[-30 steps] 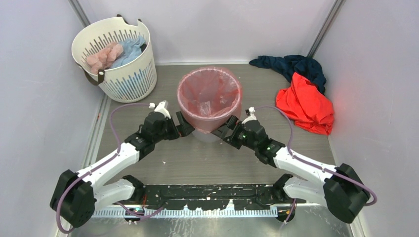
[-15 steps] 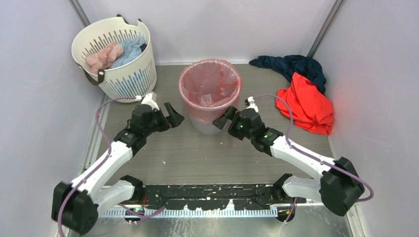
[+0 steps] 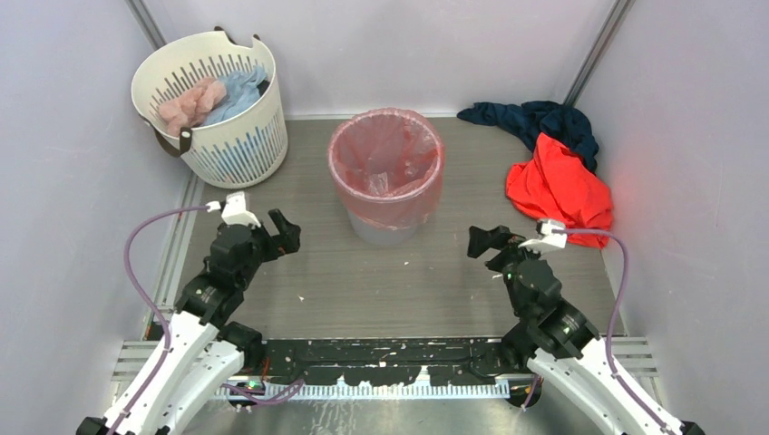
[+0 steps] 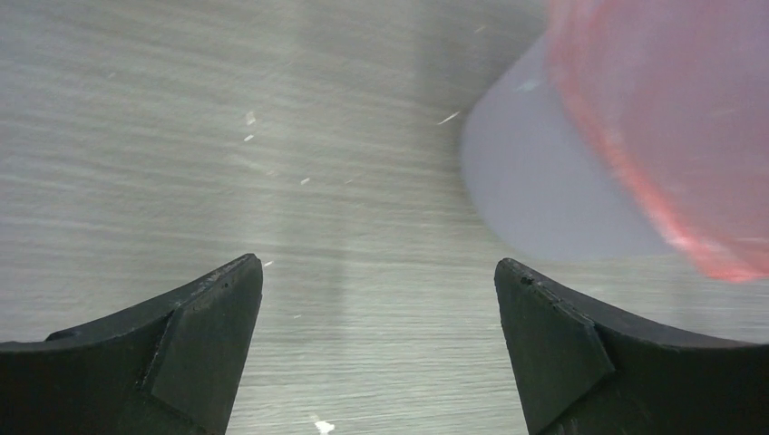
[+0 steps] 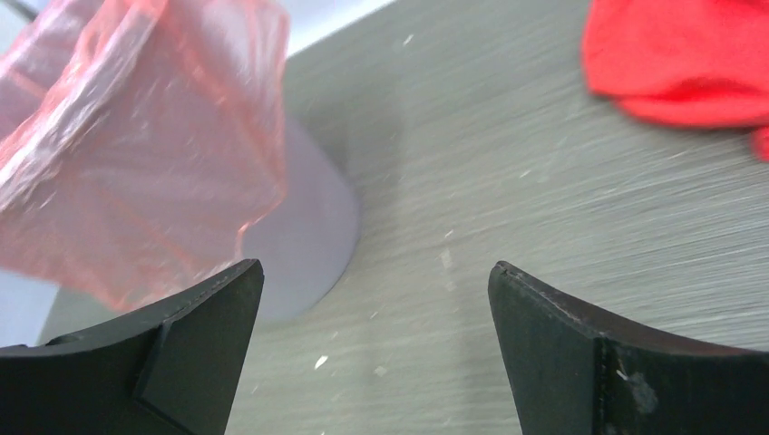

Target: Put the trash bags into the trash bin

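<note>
The translucent red-pink trash bag [image 3: 385, 163] lines the light grey trash bin [image 3: 385, 228] at the table's middle back, its film folded over the rim and down the outside. It also shows in the left wrist view [image 4: 671, 118] over the bin [image 4: 544, 199], and in the right wrist view [image 5: 136, 163] over the bin [image 5: 308, 245]. My left gripper [image 3: 284, 234] is open and empty, left of the bin and apart from it. My right gripper [image 3: 485, 241] is open and empty, right of the bin and apart from it.
A white slotted laundry basket [image 3: 236, 136] with pink and blue cloth stands at the back left. A red-orange garment [image 3: 558, 190] and a dark blue one [image 3: 535, 120] lie at the back right. Grey walls close in both sides.
Both grippers have let go of the bag's rim and drawn back from the bin, left arm to the left, right arm to the right. The bag stays over the rim.
</note>
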### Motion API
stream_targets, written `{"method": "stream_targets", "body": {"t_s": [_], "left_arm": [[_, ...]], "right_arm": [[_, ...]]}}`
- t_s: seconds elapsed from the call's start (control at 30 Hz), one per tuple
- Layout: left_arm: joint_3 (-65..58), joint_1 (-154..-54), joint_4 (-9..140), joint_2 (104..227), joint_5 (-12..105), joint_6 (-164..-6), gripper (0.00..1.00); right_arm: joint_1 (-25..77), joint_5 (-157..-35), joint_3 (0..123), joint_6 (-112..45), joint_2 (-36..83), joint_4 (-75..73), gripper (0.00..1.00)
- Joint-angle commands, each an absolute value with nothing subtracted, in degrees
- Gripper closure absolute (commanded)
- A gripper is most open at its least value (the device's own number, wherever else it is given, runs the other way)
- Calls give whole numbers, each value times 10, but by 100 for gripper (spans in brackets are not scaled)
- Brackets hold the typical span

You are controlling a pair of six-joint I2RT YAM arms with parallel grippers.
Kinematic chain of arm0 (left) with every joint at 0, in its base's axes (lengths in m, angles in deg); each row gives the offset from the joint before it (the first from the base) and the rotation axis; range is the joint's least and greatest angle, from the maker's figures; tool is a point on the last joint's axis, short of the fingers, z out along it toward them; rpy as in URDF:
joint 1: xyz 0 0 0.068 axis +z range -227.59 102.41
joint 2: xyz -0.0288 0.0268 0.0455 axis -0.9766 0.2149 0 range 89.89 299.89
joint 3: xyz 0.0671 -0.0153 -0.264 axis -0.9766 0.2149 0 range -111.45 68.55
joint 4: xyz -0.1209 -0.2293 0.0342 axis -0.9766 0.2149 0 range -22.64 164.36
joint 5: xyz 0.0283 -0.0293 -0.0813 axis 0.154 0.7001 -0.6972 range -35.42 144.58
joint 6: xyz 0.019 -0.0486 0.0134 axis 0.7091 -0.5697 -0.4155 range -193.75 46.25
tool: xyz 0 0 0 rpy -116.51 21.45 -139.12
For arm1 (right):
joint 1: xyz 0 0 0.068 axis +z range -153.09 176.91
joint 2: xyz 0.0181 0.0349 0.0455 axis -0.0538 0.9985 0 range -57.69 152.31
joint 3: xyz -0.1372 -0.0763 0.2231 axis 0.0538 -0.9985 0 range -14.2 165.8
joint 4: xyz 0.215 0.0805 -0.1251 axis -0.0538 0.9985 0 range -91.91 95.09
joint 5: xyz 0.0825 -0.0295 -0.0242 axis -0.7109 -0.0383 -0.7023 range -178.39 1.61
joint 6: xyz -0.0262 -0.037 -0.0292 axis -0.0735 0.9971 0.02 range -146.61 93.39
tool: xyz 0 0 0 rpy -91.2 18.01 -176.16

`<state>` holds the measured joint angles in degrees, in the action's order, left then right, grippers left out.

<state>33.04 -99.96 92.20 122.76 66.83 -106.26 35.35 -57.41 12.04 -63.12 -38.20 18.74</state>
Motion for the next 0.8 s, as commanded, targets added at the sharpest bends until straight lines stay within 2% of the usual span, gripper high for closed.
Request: {"method": "stream_targets", "body": {"t_s": [0.0, 0.1, 0.17, 0.33, 0.43, 0.57, 0.67, 0.77], "left_arm": [[395, -997, 848, 1246, 751, -993, 0], [442, -996, 760, 1243, 721, -904, 0], [475, -993, 694, 1238, 753, -878, 0], [545, -960, 542, 1253, 759, -816, 0], [555, -916, 487, 1316, 733, -807, 0], [586, -821, 366, 1415, 619, -833, 0], [576, -770, 289, 1501, 529, -839, 0], [549, -750, 275, 1561, 514, -847, 0]], "right_arm": [[353, -390, 66, -489, -455, 102, 0], [353, -310, 35, -395, -464, 25, 0], [353, -272, -1, -322, -450, -100, 0], [348, -259, -104, -140, -292, -468, 0], [309, -276, -120, -148, -119, -633, 0], [271, -312, -103, -170, 89, -771, 0], [247, -326, -86, -171, 192, -839, 0], [216, -351, -72, -202, 232, -832, 0]]}}
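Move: The trash bin, lined with its red bag, stands about 14 cm ahead of my left hand and 24 cm to its right, its middle a few centimetres lower. From my right hand the bin is roughly 16 cm ahead and 23 cm left, again slightly below. The white basket lies some 30 cm ahead and 19 cm left of my left hand; the red cloth is about 22 cm ahead, 26 cm right and 17 cm below my right hand. Both empty hands go on drawing aside from the lined bin, fingers staying wide open. My left hand sinks about 15 cm, shifting left and a little forward as it rolls its left side up. I swing my right hand right first, then down and forward, about 10 cm each way across and down, rolling its left side well under while it turns clockwise. ##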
